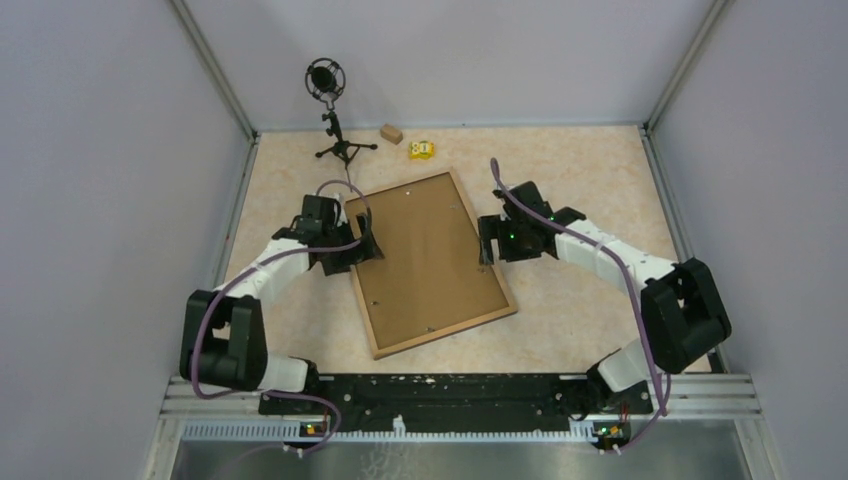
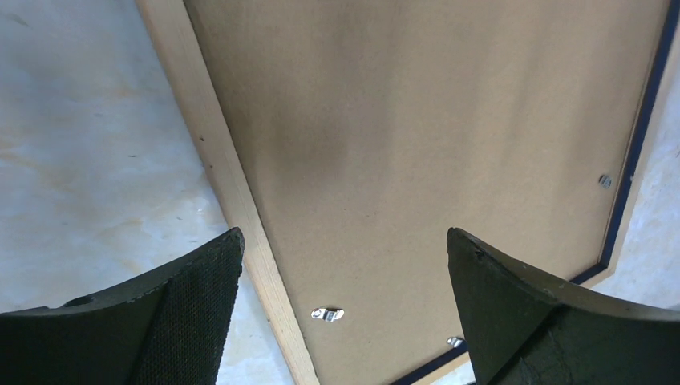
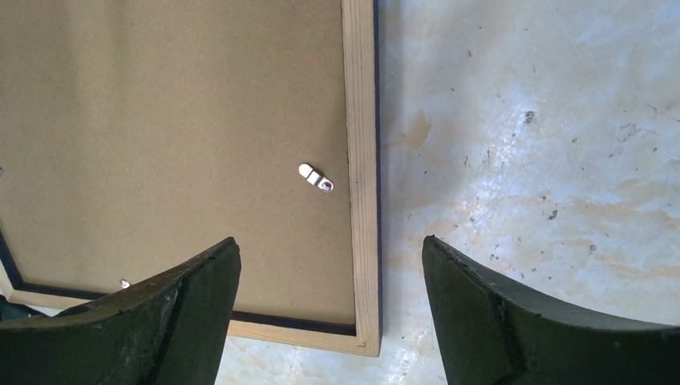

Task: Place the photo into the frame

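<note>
The frame [image 1: 447,334] lies on the table with its light-wood back up, turned at a slant. A plain brown backing board [image 1: 430,262] fills it, with small metal turn clips [image 2: 327,314] along the inner edge. The photo is hidden. My left gripper [image 1: 362,240] stands open over the frame's left rim [image 2: 232,184], holding nothing. My right gripper [image 1: 487,240] is open over the right rim [image 3: 362,160], with one finger above the backing board [image 3: 160,120] and the other above bare table. A clip [image 3: 316,176] sits just inside that rim.
A microphone on a small tripod [image 1: 338,148] stands at the back left. A small wooden block [image 1: 391,133] and a yellow object [image 1: 421,149] lie near the back wall. Metal posts and grey walls close in the table on three sides.
</note>
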Robot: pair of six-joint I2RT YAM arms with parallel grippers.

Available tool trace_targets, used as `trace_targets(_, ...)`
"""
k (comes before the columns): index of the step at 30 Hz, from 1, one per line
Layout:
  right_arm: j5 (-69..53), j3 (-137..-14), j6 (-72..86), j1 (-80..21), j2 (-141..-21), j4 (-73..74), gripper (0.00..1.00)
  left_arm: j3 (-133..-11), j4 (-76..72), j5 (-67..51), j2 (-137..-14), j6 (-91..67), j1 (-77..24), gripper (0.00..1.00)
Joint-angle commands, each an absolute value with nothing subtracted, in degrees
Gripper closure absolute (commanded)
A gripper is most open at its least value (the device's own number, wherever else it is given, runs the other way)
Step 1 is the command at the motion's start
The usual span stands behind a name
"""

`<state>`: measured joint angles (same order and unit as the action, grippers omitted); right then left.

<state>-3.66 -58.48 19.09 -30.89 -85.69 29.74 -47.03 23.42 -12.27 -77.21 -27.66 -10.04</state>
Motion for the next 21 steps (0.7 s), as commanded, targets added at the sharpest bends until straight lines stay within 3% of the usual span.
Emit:
trace_targets(1, -1.63, -58.94, 18.7, -32.28, -87.21, 26.61, 0.2, -46.73, 21.26, -20.38, -81.6, -29.4, -7.25, 0.02)
trace_targets(10, 3.2, -61.57, 18.26, -34.72, -94.66, 27.38, 0.25, -44.66, 18.78, -25.29, -82.55, -31.74, -5.84, 0.02)
trace_targets(16, 1.77, -60.41, 20.04, -35.02, -95.44, 24.94, 0.38, -43.42, 17.46, -27.62, -83.64, -32.78, -5.39, 0.02)
trace_targets(21, 4.18, -60.66, 20.23, -35.79, -96.42, 24.31, 0.39, -43.12, 17.54, -27.49, -83.89, -32.53, -5.27, 0.02)
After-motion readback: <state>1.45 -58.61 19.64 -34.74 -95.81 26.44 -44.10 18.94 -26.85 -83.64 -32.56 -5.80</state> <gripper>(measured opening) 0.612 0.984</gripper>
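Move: The right hand is over the frame's right rail, the wood about 7 cm below and 1 cm left; its metal clip lies 3 cm left and level, the near right corner some 8 cm back and 2 cm right. The left hand has the left rail about 2 cm left, level ahead, 5 cm below; that side's clip is 6 cm back and 1 cm right. Right hand sinks 5 cm astride the right rail, fingers narrowing; left dips 2 cm, tilting left side down. ##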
